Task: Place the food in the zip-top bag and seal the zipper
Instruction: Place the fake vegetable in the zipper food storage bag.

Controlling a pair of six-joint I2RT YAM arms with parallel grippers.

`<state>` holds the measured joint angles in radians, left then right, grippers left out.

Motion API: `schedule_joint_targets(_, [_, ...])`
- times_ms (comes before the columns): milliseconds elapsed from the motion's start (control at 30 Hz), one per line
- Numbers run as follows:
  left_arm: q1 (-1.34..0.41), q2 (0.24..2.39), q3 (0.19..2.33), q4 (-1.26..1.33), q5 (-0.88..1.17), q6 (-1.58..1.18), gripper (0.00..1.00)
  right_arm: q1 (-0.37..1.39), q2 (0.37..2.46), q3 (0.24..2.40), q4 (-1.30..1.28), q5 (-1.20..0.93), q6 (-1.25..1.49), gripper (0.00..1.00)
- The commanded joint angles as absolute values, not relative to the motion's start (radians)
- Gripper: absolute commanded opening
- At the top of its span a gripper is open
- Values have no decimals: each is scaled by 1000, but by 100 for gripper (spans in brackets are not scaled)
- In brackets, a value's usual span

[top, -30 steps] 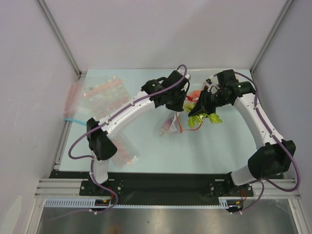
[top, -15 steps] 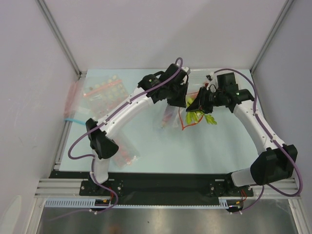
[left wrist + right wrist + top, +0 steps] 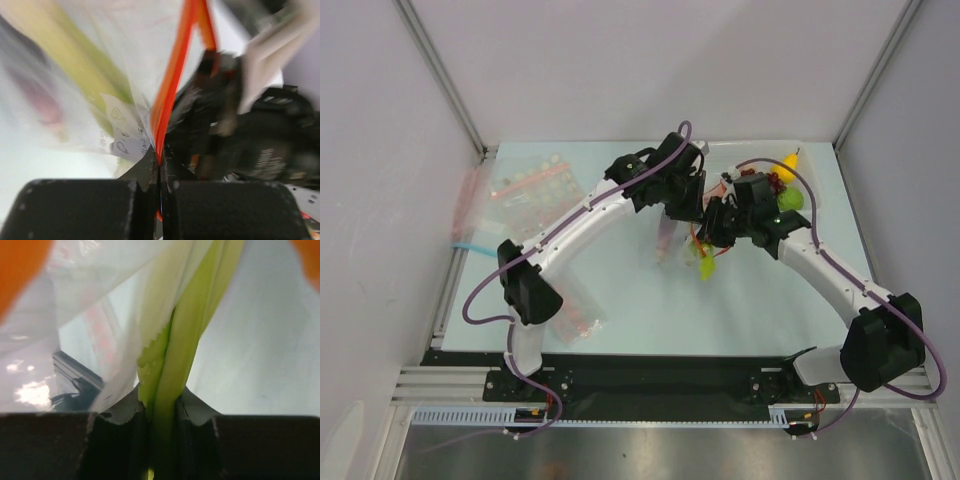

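My left gripper (image 3: 678,212) is shut on the red-orange zipper (image 3: 172,90) of the clear zip-top bag (image 3: 665,242), which hangs from it above the table. The bag's white label patch (image 3: 125,136) sits just below the strip. My right gripper (image 3: 713,228) is shut on the green scallion stalk (image 3: 180,340), close beside the left gripper at the bag's mouth. The scallion's green tips (image 3: 705,266) stick out below. In the left wrist view the scallion (image 3: 75,55) shows blurred through the plastic. A small dark red spot, perhaps the grapes (image 3: 775,178), lies at the back right.
A small yellow fruit (image 3: 788,163) and a round green fruit (image 3: 790,200) lie at the back right. Clear bags with pink-red dots (image 3: 530,193) lie at the back left and by the left arm's base (image 3: 578,312). A blue-strip bag (image 3: 468,245) lies at the left edge.
My right gripper has moved left with the scallion, up against the bag's mouth at my left gripper. That uncovered the yellow and green fruits at the back right. The left gripper barely moved.
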<state>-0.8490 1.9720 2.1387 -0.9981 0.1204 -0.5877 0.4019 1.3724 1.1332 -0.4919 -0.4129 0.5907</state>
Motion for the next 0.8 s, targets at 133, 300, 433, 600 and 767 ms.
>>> schedule_joint_targets(133, [-864,1933,2143,-897,273,-667,0,459,1327,1020,-265,-169,706,0])
schedule_joint_targets(300, [-864,1933,2120,-877,328,-689,0,462,1356,1031,-264,-138,784,0])
schedule_joint_targets(433, [-864,1925,2099,-867,319,-684,0,456,1342,1023,-212,-173,830,23])
schedule_joint_targets(600, [-859,1928,2085,-894,273,-643,0,449,1342,1135,-339,-169,793,47])
schedule_joint_targets(767, [-833,1927,2043,-884,268,-630,0,425,1345,1226,-581,-155,781,68])
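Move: The right hand still grips the green stalks of the fake vegetable in the bag's mouth; the middle of the bag lies about 4 cm to its left and 8 cm below, neither ahead nor back. The purple eggplant in the bag is some 8 cm left and 11 cm down, while the white basket's middle is roughly 14 cm ahead, 16 cm right and 16 cm lower. From the left hand, pinching the orange zipper, the bag's middle is about 3 cm back, 2 cm left and 13 cm below. The right hand pushes the gripped stalks about 3 cm down into the bag, then eases a centimetre or two forward while turning some 15 degrees clockwise, and finally spreads its fingers inside the mouth, letting go of the vegetable as it drifts 2 cm to the right. The left hand keeps the orange zipper edge pinched throughout, shifting a little right and then up, with a slight roll of the wrist. ##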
